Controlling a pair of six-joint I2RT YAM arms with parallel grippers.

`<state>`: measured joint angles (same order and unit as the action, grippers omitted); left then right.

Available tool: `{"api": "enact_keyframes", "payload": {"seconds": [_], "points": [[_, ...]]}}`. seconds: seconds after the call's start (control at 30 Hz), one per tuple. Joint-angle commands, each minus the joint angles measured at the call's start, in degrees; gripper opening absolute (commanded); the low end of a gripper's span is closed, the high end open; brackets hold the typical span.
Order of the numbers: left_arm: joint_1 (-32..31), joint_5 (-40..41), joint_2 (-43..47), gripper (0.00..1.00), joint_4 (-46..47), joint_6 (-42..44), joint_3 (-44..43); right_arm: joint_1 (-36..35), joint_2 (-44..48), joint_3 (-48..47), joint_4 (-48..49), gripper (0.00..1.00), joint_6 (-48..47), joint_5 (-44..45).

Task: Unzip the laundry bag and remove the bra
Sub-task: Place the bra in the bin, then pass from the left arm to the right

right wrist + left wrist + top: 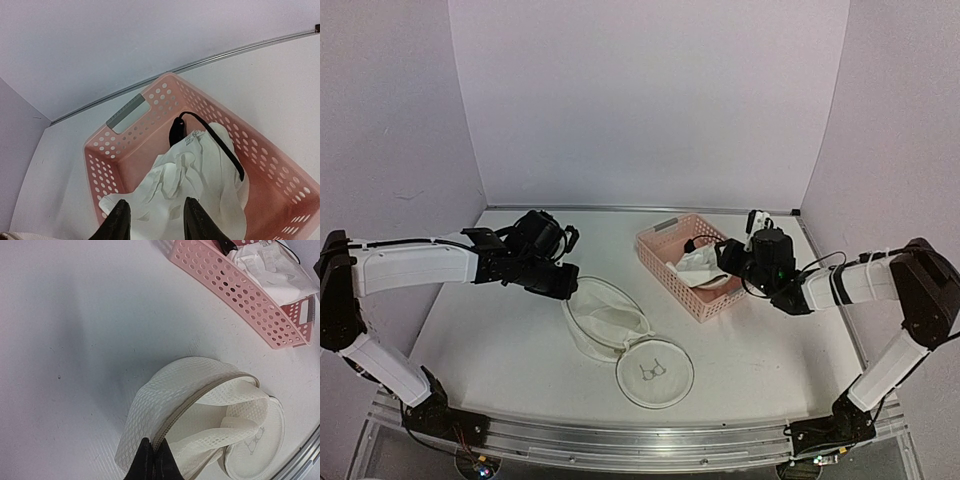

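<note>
The laundry bag [610, 322] lies unzipped at the middle of the table, its mesh wall standing up and its round lid with the bra drawing [655, 372] flat in front. My left gripper [566, 284] is shut on the bag's edge by the zipper seam [200, 400]; in the left wrist view the bag [175, 385] gapes open past my left gripper [152, 460]. The bra [200, 180], white with a black strap, lies crumpled in the pink basket [125, 150]. My right gripper [152, 217] hangs open just over it, fingers apart. In the top view, my right gripper [724, 254] is above the bra [700, 268].
The pink lattice basket [660, 262] stands at the back right of the table, angled, also showing in the left wrist view [235, 290]. White walls close in the back and both sides. A metal rail [620, 445] runs along the near edge.
</note>
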<state>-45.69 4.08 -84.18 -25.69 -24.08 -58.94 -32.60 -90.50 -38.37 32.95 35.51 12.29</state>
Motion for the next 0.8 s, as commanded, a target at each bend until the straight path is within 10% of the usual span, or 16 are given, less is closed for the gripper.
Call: {"api": "enact_keyframes", "payload": {"seconds": [0.0,0.57,0.77], "points": [[0.25,-0.37,-0.12,0.0,-0.06,-0.36,-3.13,0.09,5.75,-2.78,-2.42,0.41,-1.93,-5.62],[0.26,-1.17,-1.02,0.0,-0.06,-0.5,-4.28,0.25,28.91,5.55,-18.42,0.73,-6.28,-22.0],[0.25,-1.7,-0.94,0.0,-0.04,-0.35,-5.22,0.34,30.06,5.68,-26.16,0.71,-9.76,-36.93]]}}
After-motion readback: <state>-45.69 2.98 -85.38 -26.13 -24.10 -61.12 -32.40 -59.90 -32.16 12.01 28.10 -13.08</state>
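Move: The bra, already let go, lies in the bin about 5 cm ahead of the right hand, 4 cm to its left and 9 cm below; the bin's middle is some 6 cm ahead and 5 cm left. The open laundry bag stands roughly 12 cm back and 23 cm left, its round lid about 24 cm back and 13 cm left. From the left hand, which still pinches the bag's rim, the bra is some 15 cm ahead and 27 cm to the right. Draw the right gripper back and up, away from the bra and clear of the bin, some 11 cm back and 7 cm higher. Open its already parted fingers on to wide as it leaves, and turn the hand about 25 degrees counter-clockwise, so the fingers swing round towards the laundry bag's side. Keep the left gripper pinching the bag's rim. ##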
